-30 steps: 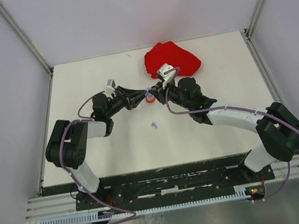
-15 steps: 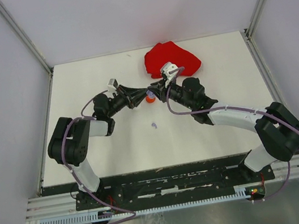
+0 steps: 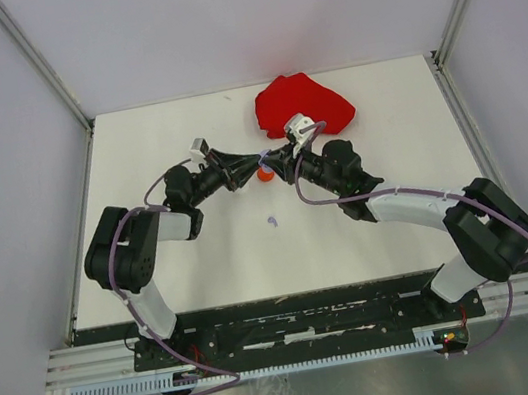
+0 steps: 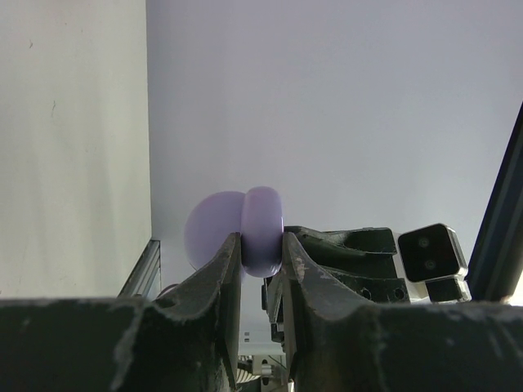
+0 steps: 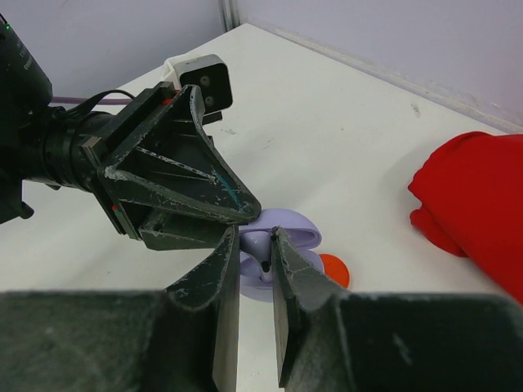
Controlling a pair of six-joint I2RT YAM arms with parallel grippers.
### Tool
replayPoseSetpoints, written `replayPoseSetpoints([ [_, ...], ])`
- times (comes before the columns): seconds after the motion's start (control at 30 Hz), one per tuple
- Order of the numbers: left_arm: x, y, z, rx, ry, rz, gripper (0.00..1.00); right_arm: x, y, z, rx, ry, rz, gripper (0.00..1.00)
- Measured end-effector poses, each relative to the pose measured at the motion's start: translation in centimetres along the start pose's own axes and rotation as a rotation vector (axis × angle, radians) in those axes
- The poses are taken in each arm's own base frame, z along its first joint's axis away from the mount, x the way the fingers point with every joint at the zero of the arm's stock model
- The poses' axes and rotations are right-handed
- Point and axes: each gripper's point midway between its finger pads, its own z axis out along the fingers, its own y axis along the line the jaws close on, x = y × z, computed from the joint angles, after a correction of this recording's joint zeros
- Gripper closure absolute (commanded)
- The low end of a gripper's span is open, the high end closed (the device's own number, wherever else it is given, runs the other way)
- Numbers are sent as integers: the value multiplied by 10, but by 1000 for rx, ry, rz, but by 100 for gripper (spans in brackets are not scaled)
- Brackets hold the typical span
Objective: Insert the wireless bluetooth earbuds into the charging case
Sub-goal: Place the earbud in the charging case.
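My left gripper (image 3: 255,162) is shut on an open lilac charging case (image 4: 261,231), held edge-on above the table, its lid (image 4: 211,230) swung to the left. In the right wrist view the case (image 5: 288,247) sits just beyond my right gripper (image 5: 255,238), which is shut on a lilac earbud (image 5: 265,249) whose stem points down into the case. From above, the two grippers meet tip to tip, the right gripper (image 3: 271,160) coming from the right. Another small lilac earbud (image 3: 271,222) lies on the table nearer the arm bases.
An orange round case (image 3: 265,173) lies on the table right under the grippers, also visible as an orange disc (image 5: 335,270). A crumpled red cloth (image 3: 304,104) sits at the back of the table. Walls enclose the table on three sides.
The right wrist has barely moved, keeping the held earbud at the case. The left arm has edged a little toward the back. Both grips are unchanged.
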Motion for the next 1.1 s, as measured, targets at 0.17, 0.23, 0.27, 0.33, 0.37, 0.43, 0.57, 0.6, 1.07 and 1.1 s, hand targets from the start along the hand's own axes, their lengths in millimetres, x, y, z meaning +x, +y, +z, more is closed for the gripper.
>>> replayPoseSetpoints([
  [0.17,0,-2,0,6,2,-1,97,3,1,-1,-5,6,7,100],
  [0.23,1,-2,0,8,2,-2,97,4,1,-1,-9,8,8,100],
  [0.27,1,-3,0,10,3,-1,97,4,1,-1,-11,9,9,100],
  [0.33,1,-4,0,14,4,3,97,5,1,-2,-13,11,9,98],
  [0.37,1,-4,0,16,5,5,97,5,1,-2,-14,12,10,95],
  [0.43,1,-5,0,18,5,6,97,6,2,-2,-14,13,11,82],
  [0.57,1,-6,0,21,6,2,97,6,2,-2,-18,16,16,63],
  [0.6,1,-6,0,21,6,2,97,7,3,-2,-20,18,18,58],
  [1.07,-9,14,4,11,-9,-12,97,-49,-14,-26,67,-113,33,48],
  [1.1,-12,15,3,14,-14,-12,97,-55,-16,-31,82,-112,29,47],
])
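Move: The open purple case, in the left hand's grip, sits right at the right fingertips that hold the earbud, about 1 cm ahead, 1 cm left and 1 cm below the right hand point. From there the red disc lies on the table some 8 cm ahead, 2 cm left and 13 cm down, and the loose purple earbud roughly 7 cm back and 3 cm left at the same depth. From the left hand the case is about 1 cm ahead and 2 cm right, at its height. Barely sinking, under 1 cm, the right hand keeps the earbud at the case's well, then its fingers open to about twice their gap and let go; it pulls away from the case, up about 6 cm and some 4 cm to the right. The left hand keeps its pinch on the case, and late on sinks about 2 cm and eases forward 1 cm. ##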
